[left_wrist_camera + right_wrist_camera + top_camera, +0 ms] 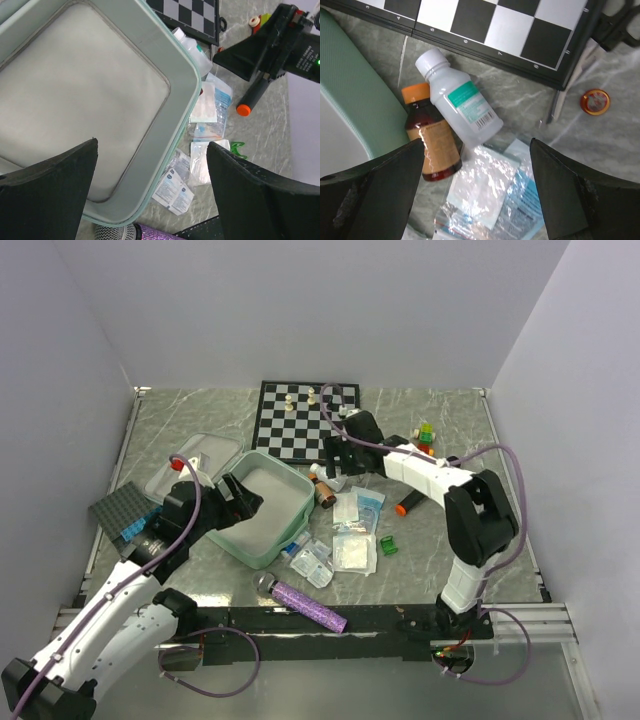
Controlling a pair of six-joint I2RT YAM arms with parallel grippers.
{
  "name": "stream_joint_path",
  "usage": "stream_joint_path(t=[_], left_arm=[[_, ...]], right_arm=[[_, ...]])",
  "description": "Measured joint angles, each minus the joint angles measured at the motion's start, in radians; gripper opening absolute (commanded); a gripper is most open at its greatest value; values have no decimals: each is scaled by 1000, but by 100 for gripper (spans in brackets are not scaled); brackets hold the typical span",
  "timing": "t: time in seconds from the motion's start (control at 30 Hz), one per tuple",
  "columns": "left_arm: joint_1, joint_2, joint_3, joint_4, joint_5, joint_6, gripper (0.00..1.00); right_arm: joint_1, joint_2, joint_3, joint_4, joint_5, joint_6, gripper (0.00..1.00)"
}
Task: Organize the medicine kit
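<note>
The medicine kit (285, 490) lies open left of centre, a mint-green case with an empty grey lining (85, 90); its lid (195, 460) is folded back to the left. My left gripper (243, 497) hovers open over the case's left side, holding nothing. My right gripper (340, 462) is open above a brown bottle with an orange cap (431, 137) and a white bottle (460, 100), which lie side by side against the case wall (350, 95). Clear and white sachets (355, 535) (172, 186) (487, 187) are scattered right of the case.
A chessboard (305, 420) with a few pieces sits at the back. A purple microphone (305, 603) lies at the near edge. A dark studded plate (120, 508) is at the left. An orange-tipped marker (405, 506), a green clip (388, 545) and small coloured blocks (425, 435) lie to the right.
</note>
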State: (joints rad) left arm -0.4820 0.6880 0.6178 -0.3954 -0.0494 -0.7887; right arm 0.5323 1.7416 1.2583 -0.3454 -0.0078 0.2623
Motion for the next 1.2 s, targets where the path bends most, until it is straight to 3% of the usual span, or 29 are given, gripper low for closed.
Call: stream_joint_path(t=[0.77, 0.93, 1.2], left_arm=[[0, 17, 6, -35, 11, 10, 96], [0, 17, 6, -35, 11, 10, 96], [0, 17, 6, -36, 11, 10, 96]], right_arm=[[13, 190, 81, -11, -16, -72, 80], [13, 203, 84, -2, -33, -83, 73], [13, 213, 82, 4, -71, -112, 52]])
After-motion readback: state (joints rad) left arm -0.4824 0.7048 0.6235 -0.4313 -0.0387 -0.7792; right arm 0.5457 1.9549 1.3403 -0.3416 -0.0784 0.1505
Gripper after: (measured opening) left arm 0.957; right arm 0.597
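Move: The white bottle lies under the right gripper, about 8 cm down, some 2 cm ahead and 4 cm to its left. The brown bottle lies beside it, 2 cm back and 5 cm left of the gripper; the chessboard's middle is some 17 cm ahead and 8 cm left, and the green box's middle about 6 cm back and 18 cm left. From the left gripper, the white bottle is roughly 16 cm ahead, 17 cm right and 16 cm below. Lower the open right gripper about 6 cm onto the white bottle, easing some 2 cm left and turning it slightly counter-clockwise. Slow down near the bottom and draw the fingers part way shut around the bottle's base end, the left finger going in between it and the brown bottle. ##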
